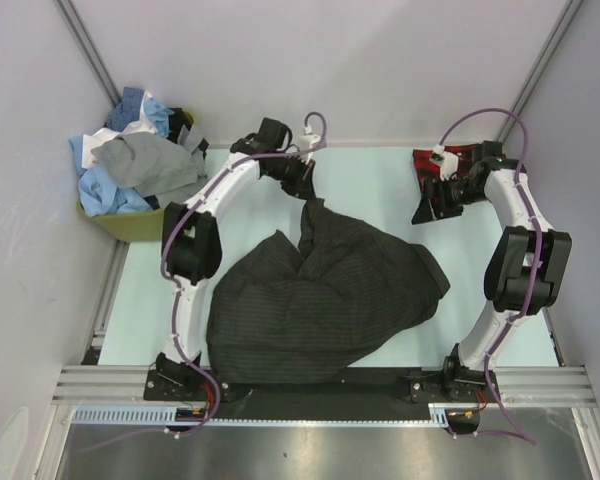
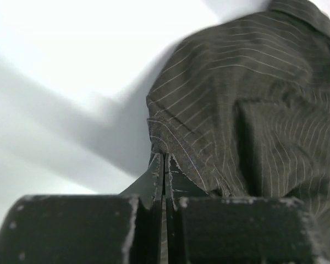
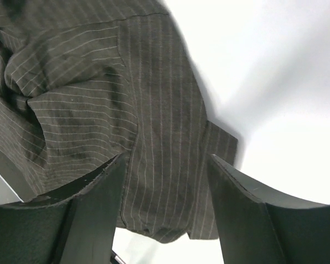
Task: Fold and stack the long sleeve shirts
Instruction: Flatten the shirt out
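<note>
The dark charcoal pinstriped shirt (image 1: 320,295) lies crumpled across the middle of the table. One point of it is drawn up toward the back. My left gripper (image 1: 302,185) is shut on that point; in the left wrist view the fingertips (image 2: 164,159) pinch the shirt's hem (image 2: 253,110). My right gripper (image 1: 432,200) is open and empty at the back right. In the right wrist view (image 3: 168,162) it hangs above the shirt's right edge (image 3: 88,82) without touching it. The red-and-black plaid shirt (image 1: 460,160) lies folded behind the right gripper.
A yellow-green bin (image 1: 130,225) at the back left holds several blue, white and grey shirts (image 1: 130,160). Walls close in the table on the left, back and right. A metal rail (image 1: 320,385) runs along the near edge by the arm bases.
</note>
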Controlling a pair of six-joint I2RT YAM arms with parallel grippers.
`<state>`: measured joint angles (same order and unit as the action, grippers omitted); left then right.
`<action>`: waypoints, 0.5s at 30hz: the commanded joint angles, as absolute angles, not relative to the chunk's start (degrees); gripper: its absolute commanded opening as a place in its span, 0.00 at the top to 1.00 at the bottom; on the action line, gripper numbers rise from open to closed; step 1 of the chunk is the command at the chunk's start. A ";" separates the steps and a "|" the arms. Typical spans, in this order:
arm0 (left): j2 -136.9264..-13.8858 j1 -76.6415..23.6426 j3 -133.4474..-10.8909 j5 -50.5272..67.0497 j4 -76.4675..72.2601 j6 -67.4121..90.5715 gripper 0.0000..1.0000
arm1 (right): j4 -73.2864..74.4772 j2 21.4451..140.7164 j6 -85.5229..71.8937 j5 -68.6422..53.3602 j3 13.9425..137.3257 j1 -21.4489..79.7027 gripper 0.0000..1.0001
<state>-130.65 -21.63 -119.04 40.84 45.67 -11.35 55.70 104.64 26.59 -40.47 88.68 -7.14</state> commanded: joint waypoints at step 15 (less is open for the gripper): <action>-69.96 -47.65 -56.87 29.00 38.34 -40.89 0.23 | 62.57 103.18 38.23 -42.80 84.73 -9.50 0.33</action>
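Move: The left hand already holds the shirt's far edge; the middle of the spread shirt lies about 25 cm back, level sideways and 9 cm below. The clothes bin stands some 39 cm left and 4 cm ahead of this hand, the folded red shirt about 39 cm right and 5 cm ahead. From the right hand the shirt's middle is roughly 20 cm back, 29 cm left and 10 cm below. The left hand whips the shirt's far edge up and back about 35 cm, then sinks, opening to let go. ##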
